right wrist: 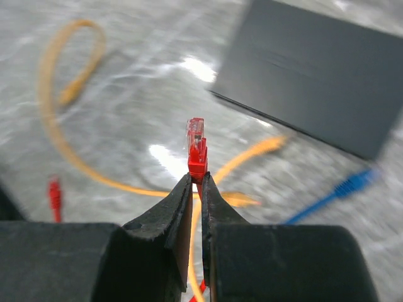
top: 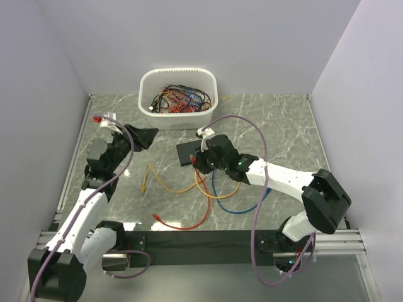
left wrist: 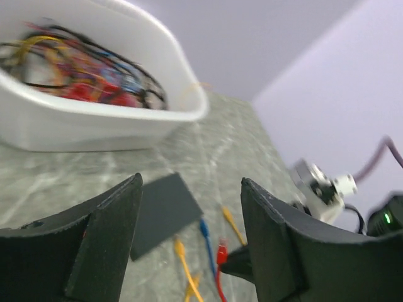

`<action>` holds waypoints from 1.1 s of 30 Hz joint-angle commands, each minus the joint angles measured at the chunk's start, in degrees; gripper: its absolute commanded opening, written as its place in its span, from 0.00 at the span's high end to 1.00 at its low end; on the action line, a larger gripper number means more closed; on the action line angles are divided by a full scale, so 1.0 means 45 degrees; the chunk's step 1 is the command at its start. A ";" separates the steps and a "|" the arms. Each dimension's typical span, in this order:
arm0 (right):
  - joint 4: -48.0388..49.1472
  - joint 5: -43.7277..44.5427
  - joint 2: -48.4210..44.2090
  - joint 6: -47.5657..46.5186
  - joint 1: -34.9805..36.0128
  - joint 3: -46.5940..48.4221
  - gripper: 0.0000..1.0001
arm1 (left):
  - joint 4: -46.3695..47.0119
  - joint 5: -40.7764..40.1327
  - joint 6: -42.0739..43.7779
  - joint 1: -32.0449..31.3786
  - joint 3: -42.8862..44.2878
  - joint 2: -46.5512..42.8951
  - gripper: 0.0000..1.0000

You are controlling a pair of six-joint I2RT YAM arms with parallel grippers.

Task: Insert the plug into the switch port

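Note:
My right gripper is shut on the red plug, whose clear tip sticks out past the fingertips and points across the table. The flat black switch box lies just beyond it to the upper right; its ports do not show. From above, the right gripper sits at the near edge of the box. My left gripper hovers left of the box, open with nothing between its fingers. In the left wrist view the box and the held red plug appear between the open jaws.
A white oval tub full of tangled cables stands at the back centre. Orange, blue and red cables lie looped on the marble table in front of the box. White walls close in the left, right and back.

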 commanded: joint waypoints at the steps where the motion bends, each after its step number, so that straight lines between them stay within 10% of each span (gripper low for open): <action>1: 0.1109 -0.2254 -0.0575 -0.0488 -0.0005 -0.0116 1.00 | 0.3174 0.3576 -0.1162 -0.0108 -0.0572 0.0182 0.32; 12: 0.2944 -0.8130 -0.0518 0.0546 -0.1313 -0.0019 1.00 | 0.9052 0.5986 -0.3821 -0.0596 -0.2915 0.0320 0.44; 33: 0.3825 -1.0734 -0.0165 0.1153 -0.1880 0.0275 1.00 | 0.9389 0.5556 -0.3315 -0.2120 -0.2917 0.2779 0.51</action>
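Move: The red plug sits in the right fingertips, some 15 cm to the left gripper's right, 5 cm back from it and 15 cm lower; the white bin stands about 20 cm ahead and 9 cm right of the left gripper. From the right hand, the open left gripper is about 5 cm ahead, 15 cm left and 15 cm higher. The black switch lies about 7 cm ahead and 1 cm right of the right hand, 8 cm below; the blue plug lies 2 cm ahead and 9 cm right, 9 cm below. Bring the left gripper about 10 cm right and 8 cm back towards the red plug, swinging it some 35 degrees clockwise and half closing the fingers, then ease it down about 4 cm and slightly forward. Meanwhile keep the plug pinched in the right hand, lift it 8 cm while drawing back 6 and a little left, and swing those fingers counter-clockwise until they point left, nearly level. ##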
